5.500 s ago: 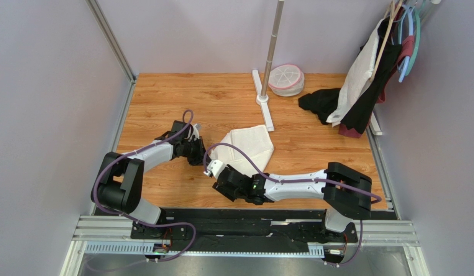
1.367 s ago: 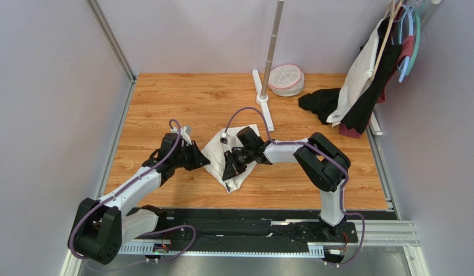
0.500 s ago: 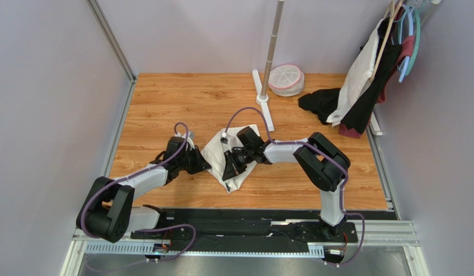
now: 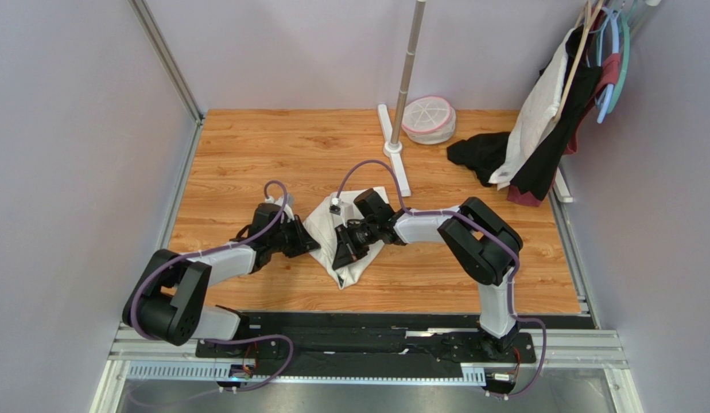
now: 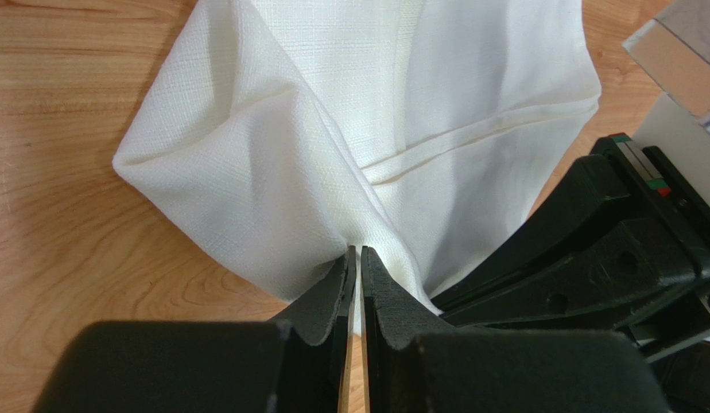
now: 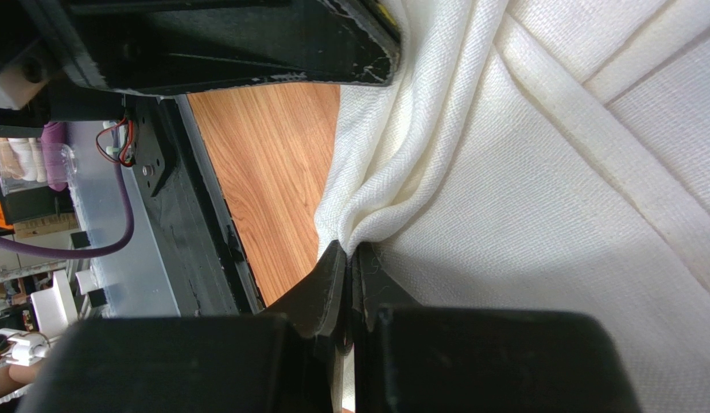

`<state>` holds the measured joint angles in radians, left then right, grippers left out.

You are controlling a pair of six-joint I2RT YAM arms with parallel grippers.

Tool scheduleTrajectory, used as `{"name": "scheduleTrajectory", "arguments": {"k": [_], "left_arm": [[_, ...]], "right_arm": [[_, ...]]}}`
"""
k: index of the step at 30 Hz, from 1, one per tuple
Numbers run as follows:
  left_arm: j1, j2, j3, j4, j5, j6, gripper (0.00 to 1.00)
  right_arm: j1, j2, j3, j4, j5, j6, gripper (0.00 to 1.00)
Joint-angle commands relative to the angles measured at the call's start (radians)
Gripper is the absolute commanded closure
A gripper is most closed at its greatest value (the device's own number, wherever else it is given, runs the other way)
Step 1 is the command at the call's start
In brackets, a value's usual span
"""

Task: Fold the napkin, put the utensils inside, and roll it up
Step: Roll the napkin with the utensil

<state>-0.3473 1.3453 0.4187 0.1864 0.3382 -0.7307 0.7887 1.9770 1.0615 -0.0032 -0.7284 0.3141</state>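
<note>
The cream-white napkin point(image 4: 320, 225) lies bunched mid-table, folds running across it, between my two grippers. My left gripper point(image 4: 309, 243) is at its left corner, and in the left wrist view it point(image 5: 355, 253) is shut on a pinched ridge of the napkin point(image 5: 401, 103). My right gripper point(image 4: 342, 255) reaches in from the right and lies over the cloth. In the right wrist view it point(image 6: 350, 251) is shut on a gathered fold of the napkin point(image 6: 548, 198). The utensils are out of view.
A white stand with a metal pole point(image 4: 394, 148) rises just behind the napkin. Behind it sits a round pink-rimmed container point(image 4: 429, 119). A black cloth point(image 4: 477, 153) and garments on hangers point(image 4: 552, 103) fill the back right. Walls enclose the wooden table point(image 4: 246, 146).
Over the earlier frames both grippers came onto the napkin and it bunched up. In the last half second the left arm's elbow shifted slightly; the right arm held still.
</note>
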Motion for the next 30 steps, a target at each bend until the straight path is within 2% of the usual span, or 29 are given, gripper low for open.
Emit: {"name": "scheduleTrajectory", "arguments": {"k": [1, 4, 8, 11, 14, 17, 18, 21, 25, 30], "left_arm": [[-0.004, 0.078, 0.028, 0.077, 0.021, -0.003, 0.88], [-0.004, 0.12, 0.014, 0.094, 0.041, -0.009, 0.88], [-0.004, 0.133, -0.011, 0.099, 0.032, -0.006, 0.89], [-0.004, 0.135, -0.014, 0.079, 0.019, 0.005, 0.89], [-0.004, 0.147, -0.011, 0.073, 0.022, 0.01, 0.89], [-0.004, 0.167, -0.006, 0.071, 0.028, 0.01, 0.89], [-0.004, 0.176, -0.001, 0.071, 0.03, 0.01, 0.89], [-0.004, 0.195, 0.002, 0.076, 0.039, 0.007, 0.89], [-0.004, 0.201, -0.003, 0.084, 0.045, 0.002, 0.9], [-0.004, 0.192, -0.001, 0.071, 0.044, 0.01, 0.9]], "right_arm": [[0.007, 0.085, -0.034, -0.121, 0.184, -0.061, 1.0], [0.007, 0.053, -0.037, -0.133, 0.191, -0.058, 0.99], [0.009, -0.024, -0.021, -0.184, 0.198, -0.06, 0.64], [0.012, -0.122, 0.002, -0.23, 0.222, -0.072, 0.54], [0.026, -0.211, 0.022, -0.273, 0.288, -0.086, 0.52], [0.099, -0.291, 0.014, -0.32, 0.452, -0.138, 0.51], [0.128, -0.311, 0.009, -0.328, 0.563, -0.161, 0.5], [0.248, -0.368, -0.014, -0.328, 0.76, -0.176, 0.51], [0.357, -0.376, -0.026, -0.302, 0.807, -0.187, 0.51], [0.406, -0.264, 0.032, -0.342, 0.85, -0.208, 0.54]]}}
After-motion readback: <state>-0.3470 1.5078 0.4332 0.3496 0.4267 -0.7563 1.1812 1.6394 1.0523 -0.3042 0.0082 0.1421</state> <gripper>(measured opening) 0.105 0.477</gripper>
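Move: The right hand is shut on the napkin's rolled edge; the napkin's near corner lies about 4 cm back and 1 cm right of it, level with it, and a dark utensil end peeps out some 3 cm back and 1 cm right. The left hand's nearly shut tips are at the napkin's left edge, roughly 2 cm to their right and 1 cm below; the left corner lies about 5 cm ahead and 2 cm left of them. Right fingers release the roll, rise and swing back about 5 cm above the near corner; left nudges 2 cm right. ##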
